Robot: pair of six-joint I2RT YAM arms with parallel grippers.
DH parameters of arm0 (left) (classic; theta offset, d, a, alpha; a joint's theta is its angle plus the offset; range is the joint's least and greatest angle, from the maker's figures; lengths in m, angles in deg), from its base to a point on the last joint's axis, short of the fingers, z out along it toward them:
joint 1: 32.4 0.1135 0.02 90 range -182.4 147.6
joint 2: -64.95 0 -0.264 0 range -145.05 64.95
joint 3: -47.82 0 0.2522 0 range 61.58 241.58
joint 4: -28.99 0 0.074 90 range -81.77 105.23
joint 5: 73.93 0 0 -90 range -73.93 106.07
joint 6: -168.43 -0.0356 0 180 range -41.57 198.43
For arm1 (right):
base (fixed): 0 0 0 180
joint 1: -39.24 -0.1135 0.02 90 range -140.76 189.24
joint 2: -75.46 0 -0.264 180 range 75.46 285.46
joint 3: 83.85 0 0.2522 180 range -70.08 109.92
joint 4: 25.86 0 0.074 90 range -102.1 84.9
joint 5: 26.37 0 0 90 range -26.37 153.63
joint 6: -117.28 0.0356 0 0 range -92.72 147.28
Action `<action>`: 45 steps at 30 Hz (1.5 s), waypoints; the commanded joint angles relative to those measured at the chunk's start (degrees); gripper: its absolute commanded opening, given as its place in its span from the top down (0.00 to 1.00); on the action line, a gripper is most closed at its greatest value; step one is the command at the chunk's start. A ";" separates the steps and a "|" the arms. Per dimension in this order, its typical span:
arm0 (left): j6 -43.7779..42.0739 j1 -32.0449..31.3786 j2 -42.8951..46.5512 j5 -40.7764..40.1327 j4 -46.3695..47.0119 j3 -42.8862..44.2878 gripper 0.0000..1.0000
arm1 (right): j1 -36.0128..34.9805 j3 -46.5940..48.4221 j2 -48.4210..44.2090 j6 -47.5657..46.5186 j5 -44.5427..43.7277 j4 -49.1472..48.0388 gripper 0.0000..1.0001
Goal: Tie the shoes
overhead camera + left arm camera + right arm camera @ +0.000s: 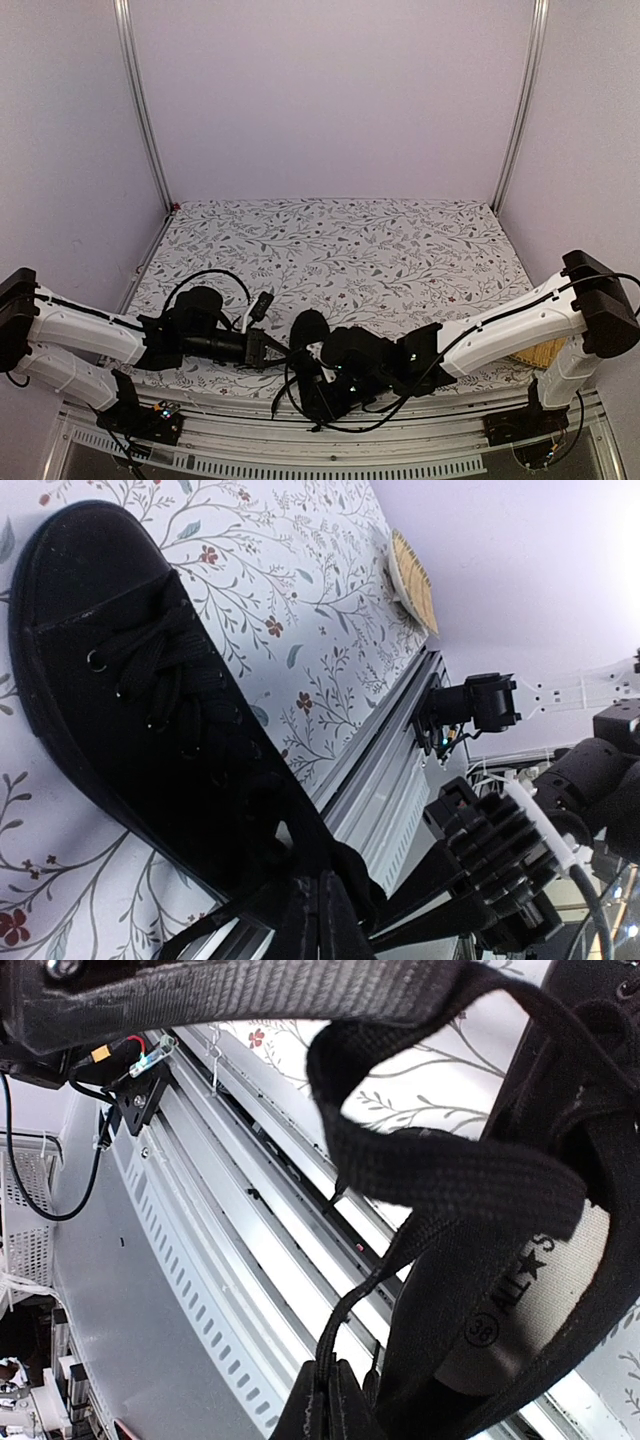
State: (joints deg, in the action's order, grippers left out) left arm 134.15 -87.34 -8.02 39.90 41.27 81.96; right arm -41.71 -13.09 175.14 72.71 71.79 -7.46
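Observation:
The black shoe (308,328) lies at the table's front edge between both arms. The left wrist view shows its toe and laced top (120,680). My left gripper (320,885) is at the shoe's heel end, its fingers pressed together on a black lace (205,928) that runs off to the lower left. My right gripper (330,1385) hangs over the front rail, shut on a thin lace (365,1300) leading up to the shoe. A wide lace loop (450,1175) curls over the shoe's opening, where the pale insole label (530,1300) shows. In the top view both grippers (283,355) (318,388) crowd the shoe.
A floral cloth (340,250) covers the table. A woven round mat (540,352) lies at the right front corner. The metal front rail (200,1260) runs just below the shoe. The right arm's ribbed black body (500,850) is close beside the left gripper.

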 commanded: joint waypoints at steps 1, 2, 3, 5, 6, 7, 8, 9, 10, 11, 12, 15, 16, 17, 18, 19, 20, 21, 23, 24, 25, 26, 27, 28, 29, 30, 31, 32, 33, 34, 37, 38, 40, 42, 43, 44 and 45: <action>-1.32 0.43 1.28 -0.79 -0.49 -0.02 1.00 | -0.15 -1.50 -2.00 1.79 1.12 -1.52 0.98; -1.47 0.52 1.56 -1.07 -1.08 0.01 1.00 | -0.11 -1.67 -2.14 1.78 1.28 -1.97 0.98; -1.49 0.65 1.87 -1.28 -1.36 -0.06 1.00 | -0.10 -1.70 -2.12 1.77 1.32 -2.24 0.98; -1.54 0.91 2.24 -1.06 -1.56 -0.04 1.00 | -0.09 -1.12 -1.85 1.72 1.16 -2.29 0.98; -1.62 0.97 2.31 -0.88 -1.78 0.08 1.00 | -0.12 -0.35 -1.64 1.68 1.03 -2.09 0.98; -1.73 1.04 2.34 -0.67 -2.16 0.16 1.00 | -0.10 0.30 -1.40 1.61 1.05 -1.85 0.98; -1.98 1.04 2.31 -0.45 -2.59 0.36 1.00 | -0.17 0.90 -1.32 1.59 1.25 -1.67 0.98; -2.14 1.06 2.31 -0.38 -3.01 0.43 1.00 | -0.15 1.50 -1.25 1.66 1.43 -1.41 0.98; -2.19 1.06 2.31 -0.26 -3.16 0.47 1.00 | -0.10 2.09 -1.29 1.67 1.57 -0.98 0.98; -2.27 1.13 2.31 -0.15 -3.24 0.53 1.00 | -0.14 2.79 -1.39 1.76 1.53 -0.24 0.98; -2.29 1.15 2.31 -0.05 -3.36 0.51 1.00 | -0.05 3.28 -1.62 1.77 1.59 0.73 0.98; -2.24 1.14 2.18 0.22 -3.47 0.54 1.00 | 0.07 4.14 -2.48 1.97 1.57 3.74 0.98; -2.28 1.15 2.07 0.36 -3.48 0.65 1.00 | 0.15 4.23 -2.86 2.02 1.71 4.72 0.98; -2.33 1.15 1.98 0.54 -3.50 0.63 1.00 | 0.35 4.21 -3.28 2.18 1.85 5.89 0.98; -2.29 1.10 1.96 0.66 -3.54 0.64 1.00 | 0.43 4.24 -3.71 2.11 1.82 7.04 0.98; -2.29 1.14 1.88 0.78 -3.57 0.65 1.00 | 0.68 4.26 -4.23 2.04 1.74 8.36 0.98; -2.29 1.15 1.87 0.79 -3.62 0.64 1.00 | 1.03 4.33 -4.72 1.84 1.69 9.99 0.98; -2.29 1.15 1.93 0.78 -3.67 0.64 1.00 | 1.37 4.42 -5.30 1.41 1.52 11.68 0.98; -2.22 1.13 2.00 0.77 -3.66 0.54 1.00 | 2.16 4.35 -6.46 0.52 1.03 14.94 0.98; -2.20 1.15 1.88 0.86 -3.70 0.60 1.00 | 2.82 4.36 -7.37 -0.42 0.94 16.94 0.98; -2.16 1.15 1.87 1.00 -3.72 0.69 1.00 | 3.38 4.36 -8.03 -0.95 0.85 18.26 0.98; -2.23 1.15 1.79 1.11 -3.67 0.84 1.00 | 3.87 4.42 -8.55 -1.79 0.88 19.31 0.98; -2.28 1.09 1.71 1.20 -3.65 0.94 1.00 | 4.40 4.51 -9.02 -2.55 1.03 20.29 0.98; -2.36 1.14 1.65 1.32 -3.71 1.04 1.00 | 4.97 4.67 -9.21 -3.69 1.02 21.20 0.98; -2.37 1.15 1.54 1.40 -3.74 1.22 1.00 | 5.53 4.85 -9.38 -4.53 1.17 21.84 0.98; -2.37 1.15 1.44 1.47 -3.74 1.36 1.00 | 5.92 5.07 -9.34 -5.34 1.11 22.45 0.98; -2.42 1.14 1.30 1.52 -3.73 1.53 1.00 | 6.43 5.30 -9.19 -6.62 0.83 22.91 0.98; -2.46 1.15 1.14 1.48 -3.68 1.65 1.00 | 6.91 5.43 -8.90 -7.34 0.71 23.10 0.98; -2.42 1.15 1.02 1.57 -3.66 1.79 1.00 | 7.47 5.63 -8.46 -8.21 0.55 23.14 0.98; -2.38 1.14 0.86 1.64 -3.60 1.85 1.00 | 7.88 5.98 -7.90 -9.29 0.34 23.07 0.98; -2.29 1.14 0.04 2.05 -3.30 2.34 1.00 | 8.54 7.60 -5.64 -11.54 -0.45 22.08 0.98; -2.29 1.14 -0.21 2.21 -3.28 2.56 1.00 | 8.67 8.31 -4.92 -12.69 -0.72 21.38 0.98; -2.33 1.12 -0.69 2.40 -3.18 2.96 1.00 | 9.21 9.52 -3.09 -13.90 -1.22 20.04 0.98; -2.37 1.15 -1.05 2.53 -3.20 3.36 1.00 | 9.72 10.59 -1.19 -14.76 -1.88 18.92 0.98; -2.37 1.15 -1.18 2.54 -3.25 3.49 1.00 | 10.12 11.03 -0.42 -15.19 -2.10 18.50 0.98; -2.37 1.10 -1.29 2.61 -3.23 3.64 1.00 | 10.44 11.50 0.22 -15.39 -2.30 18.21 0.98; -2.42 1.14 -1.36 2.63 -3.26 3.80 1.00 | 10.81 11.85 0.92 -15.62 -2.62 18.01 0.98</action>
State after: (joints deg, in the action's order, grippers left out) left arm 132.80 -86.95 -8.65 41.54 38.04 84.19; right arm -32.37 -3.67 173.32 60.20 71.29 12.70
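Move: Both my hands are shut on the laces. From my right hand, at the back of the shoe, the shoe's middle is about 12 cm straight ahead and 4 cm lower, with its heel only some 2 cm ahead, 1 cm to the right and slightly below. The lace loop at my left fingertips is roughly 9 cm ahead of my right hand, 4 cm left and 3 cm higher. From my left hand, the shoe's middle lies 3 cm ahead, 4 cm right and 6 cm below. I keep my right fingers shut on their lace and lift it about 2 cm from behind the heel, carry it some 6 cm rightward, then sweep forward about 7 cm in all along the collar's right side, curving back left a couple of centimetres at the end. The wrist tilts roughly 10 degrees. My left hand stays put, keeping the other lace pinched. ##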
